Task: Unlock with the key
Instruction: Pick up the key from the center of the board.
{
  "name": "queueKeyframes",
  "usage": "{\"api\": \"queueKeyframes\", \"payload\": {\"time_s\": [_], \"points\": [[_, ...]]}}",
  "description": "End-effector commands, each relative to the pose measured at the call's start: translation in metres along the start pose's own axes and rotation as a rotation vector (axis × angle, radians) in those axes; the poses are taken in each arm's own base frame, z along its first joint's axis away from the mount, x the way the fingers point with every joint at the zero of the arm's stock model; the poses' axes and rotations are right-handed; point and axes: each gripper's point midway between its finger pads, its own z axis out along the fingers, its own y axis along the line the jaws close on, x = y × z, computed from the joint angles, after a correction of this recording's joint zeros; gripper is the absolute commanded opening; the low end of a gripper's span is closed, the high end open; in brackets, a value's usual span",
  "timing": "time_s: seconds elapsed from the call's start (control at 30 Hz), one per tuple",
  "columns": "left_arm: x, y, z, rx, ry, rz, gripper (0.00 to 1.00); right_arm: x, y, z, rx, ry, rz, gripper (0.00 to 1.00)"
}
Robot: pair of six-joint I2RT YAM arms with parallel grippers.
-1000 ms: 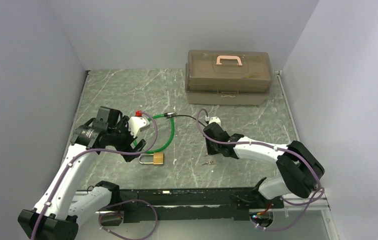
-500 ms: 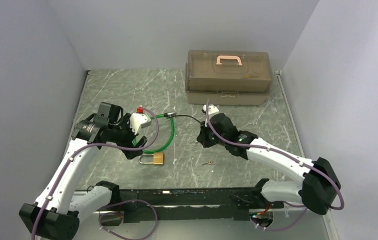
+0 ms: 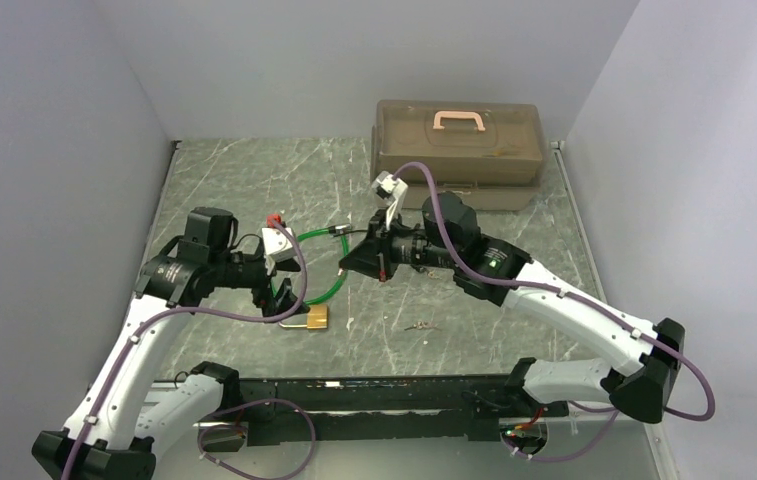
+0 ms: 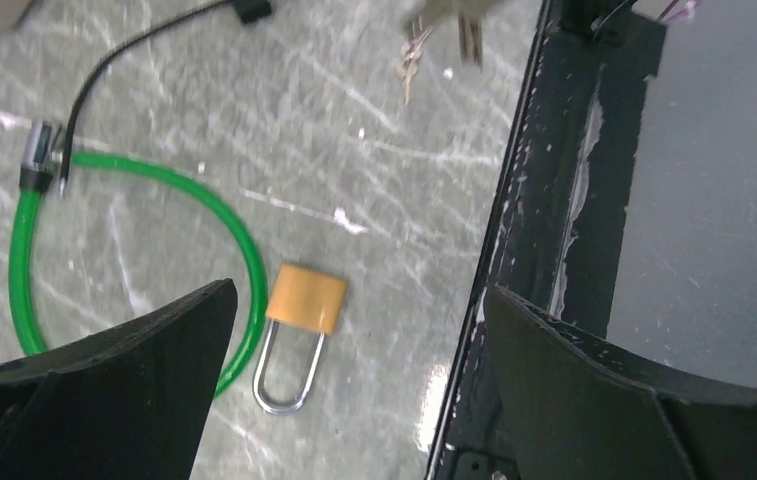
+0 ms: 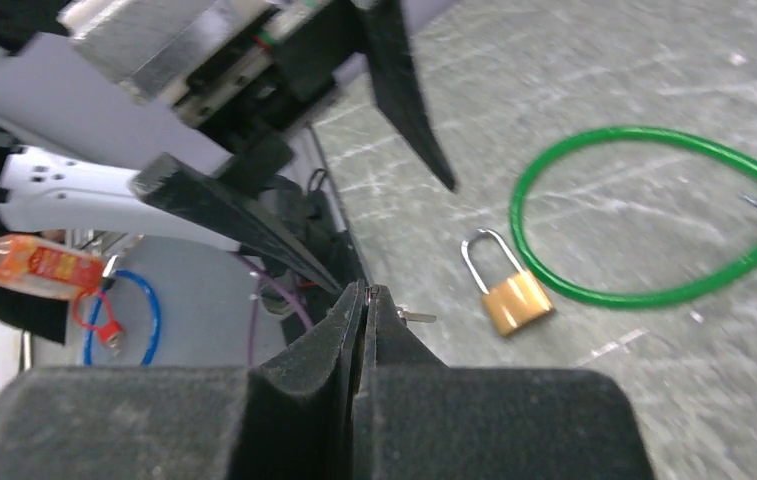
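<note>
The brass padlock point(image 3: 316, 318) point(image 4: 304, 298) point(image 5: 517, 302) lies flat near the table's front edge, its silver shackle closed, beside a green cable loop point(image 3: 329, 293) point(image 4: 184, 192) point(image 5: 654, 298). My left gripper point(image 3: 282, 300) point(image 4: 359, 290) hangs wide open well above it, fingers on either side, touching nothing. My right gripper point(image 3: 346, 268) point(image 5: 367, 290) is raised right of the loop, pointing at the left gripper. It is shut on the key point(image 5: 419, 317), whose thin silver blade juts out by the fingertip. A little bunch of like keys point(image 3: 417, 326) point(image 4: 411, 62) lies on the table to the padlock's right.
A brown toolbox point(image 3: 457, 155) with a pink handle stands at the back right. A black rail point(image 3: 374, 385) point(image 4: 544, 200) runs along the front edge, close to the padlock. A thin black cable point(image 4: 124, 55) joins the green loop's end. Grey walls close three sides.
My right arm has lifted from above the bunch of keys and swung left toward the padlock, staying shut. My left gripper has risen over the padlock, still open.
</note>
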Motion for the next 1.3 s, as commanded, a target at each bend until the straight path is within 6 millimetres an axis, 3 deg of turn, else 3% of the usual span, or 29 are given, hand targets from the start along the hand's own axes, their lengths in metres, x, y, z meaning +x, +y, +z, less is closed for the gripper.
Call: {"api": "queueKeyframes", "payload": {"time_s": [0.0, 0.17, 0.4, 0.5, 0.57, 1.0, 1.17, 1.27], "points": [[-0.037, -0.013, 0.004, 0.128, -0.171, 0.105, 0.99, -0.024, 0.047, 0.008, -0.148, -0.038, -0.025, 0.00], [-0.044, -0.032, 0.000, 0.220, -0.225, 0.159, 0.97, -0.025, 0.070, 0.017, -0.216, -0.020, -0.033, 0.00], [-0.048, -0.067, -0.013, 0.359, -0.289, 0.198, 0.75, -0.019, 0.086, 0.024, -0.266, -0.002, -0.039, 0.00], [-0.049, -0.073, -0.015, 0.383, -0.302, 0.209, 0.63, -0.019, 0.088, 0.026, -0.272, -0.001, -0.043, 0.00], [-0.050, -0.075, -0.016, 0.391, -0.308, 0.219, 0.57, -0.019, 0.088, 0.027, -0.273, -0.002, -0.044, 0.00], [-0.048, -0.082, -0.022, 0.388, -0.302, 0.236, 0.39, -0.013, 0.070, 0.025, -0.188, -0.002, -0.067, 0.00], [-0.051, -0.078, -0.021, 0.372, -0.299, 0.231, 0.21, -0.011, 0.070, 0.026, -0.185, 0.003, -0.063, 0.00], [-0.054, -0.075, -0.021, 0.361, -0.299, 0.217, 0.16, -0.010, 0.070, 0.026, -0.187, 0.003, -0.057, 0.00]]}}
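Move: The key is already pinched in the right fingertips, only about 1 cm below that hand point. From the left hand it lies some 8 cm to the right, 3 cm ahead and 7 cm higher. The gap between the left fingertips lies 8 cm left of, 2 cm behind and 8 cm below the right hand. The padlock is flat on the table, roughly 7 cm ahead of the left hand and 21 below; the green hose's ring centres some 12 cm beyond the padlock. Back about 6 cm, up 5 and a little right goes the left hand, closing in on the key's near side, its fingers levelling and swinging clockwise some 20 degrees while they close from wide open to nearly shut on nothing. The right hand keeps its pinch on the key and carries it left and back towards the left fingers, then nearly stops. ##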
